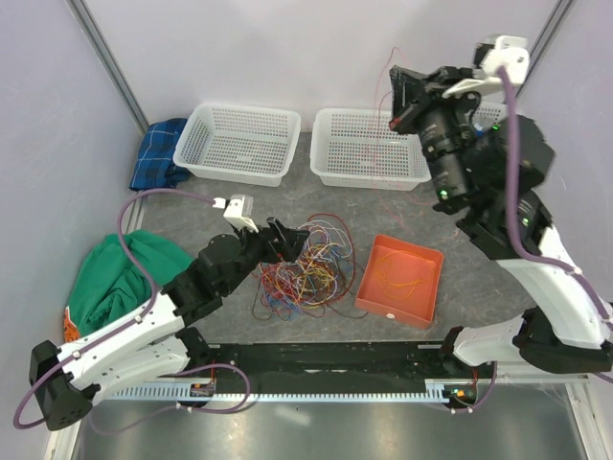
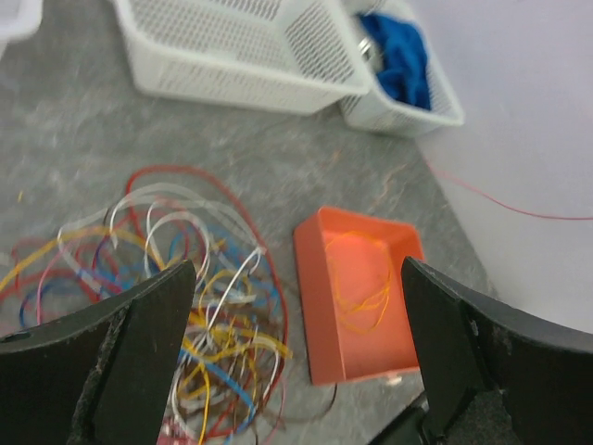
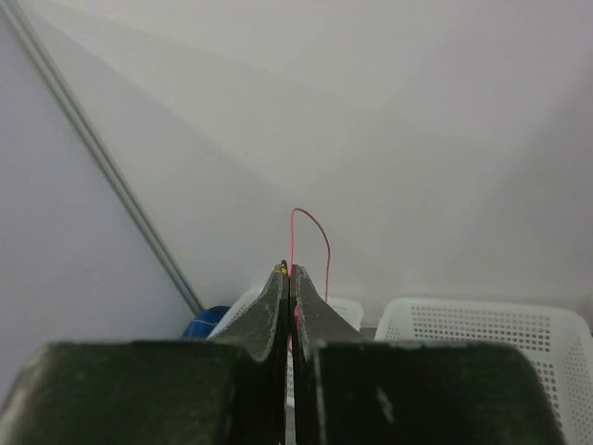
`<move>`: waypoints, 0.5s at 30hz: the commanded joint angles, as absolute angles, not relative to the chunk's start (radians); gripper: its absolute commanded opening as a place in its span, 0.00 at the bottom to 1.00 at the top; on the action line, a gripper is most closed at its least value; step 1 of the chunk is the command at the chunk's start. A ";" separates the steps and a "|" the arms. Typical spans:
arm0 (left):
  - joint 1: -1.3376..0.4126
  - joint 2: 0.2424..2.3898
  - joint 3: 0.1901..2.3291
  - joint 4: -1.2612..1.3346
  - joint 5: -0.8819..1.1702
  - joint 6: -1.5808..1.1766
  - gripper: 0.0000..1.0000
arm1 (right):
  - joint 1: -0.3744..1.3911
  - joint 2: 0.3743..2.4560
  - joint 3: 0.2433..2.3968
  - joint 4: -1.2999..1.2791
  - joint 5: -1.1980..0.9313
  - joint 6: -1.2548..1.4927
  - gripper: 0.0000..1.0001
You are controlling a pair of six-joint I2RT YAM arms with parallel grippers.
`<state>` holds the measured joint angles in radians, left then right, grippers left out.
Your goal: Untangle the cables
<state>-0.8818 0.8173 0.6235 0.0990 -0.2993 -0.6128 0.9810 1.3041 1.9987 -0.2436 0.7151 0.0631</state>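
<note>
The cables (image 1: 302, 264) lie in a loose tangle of red, yellow, blue, white and brown wires on the grey table; the left wrist view shows the same tangle (image 2: 185, 278). My left gripper (image 1: 287, 240) hovers over the tangle's left side, jaws wide open and empty, and from its own camera the left gripper (image 2: 296, 343) frames the tangle's edge and the orange tray. My right gripper (image 1: 396, 84) is raised high at the back right, shut on a thin red cable (image 3: 310, 222) that loops above its fingertips. That red cable (image 2: 500, 199) hangs slack in front of a white basket.
An orange tray (image 1: 426, 287) right of the tangle holds an orange wire (image 1: 402, 273). Three white baskets (image 1: 239, 144) (image 1: 369, 146) stand at the back. A blue cloth (image 1: 158, 151) lies at the back left and a green cloth (image 1: 120, 278) at the left.
</note>
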 commanded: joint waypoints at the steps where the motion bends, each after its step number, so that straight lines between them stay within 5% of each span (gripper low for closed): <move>1: -0.882 0.782 0.640 -0.193 -0.324 -0.794 0.98 | 0.911 1.370 2.057 -0.210 0.752 0.038 0.00; 15: -0.882 0.469 0.453 -0.256 -0.252 -0.868 0.95 | 0.470 1.802 2.408 -0.212 0.494 0.368 0.00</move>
<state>-0.8822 0.4980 0.4530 -0.2306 -0.2558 -0.8497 0.5350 1.7340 2.2627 -0.2554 0.5720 0.2508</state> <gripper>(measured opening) 0.949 0.007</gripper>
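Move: The right hand, high up with a pink cable in its shut fingers, has the middle white basket about 35 cm ahead, level sideways and some 58 cm below. The blue-cloth bin stands about 31 cm right of that basket, the left white basket 39 cm left of it, both level with it. The left hand, open, has the cable pile about 24 cm below, 1 cm ahead and 2 cm right. Right hand carries the still-pinched pink cable some 20 cm forward towards the middle basket; left hand sinks 7 cm. ##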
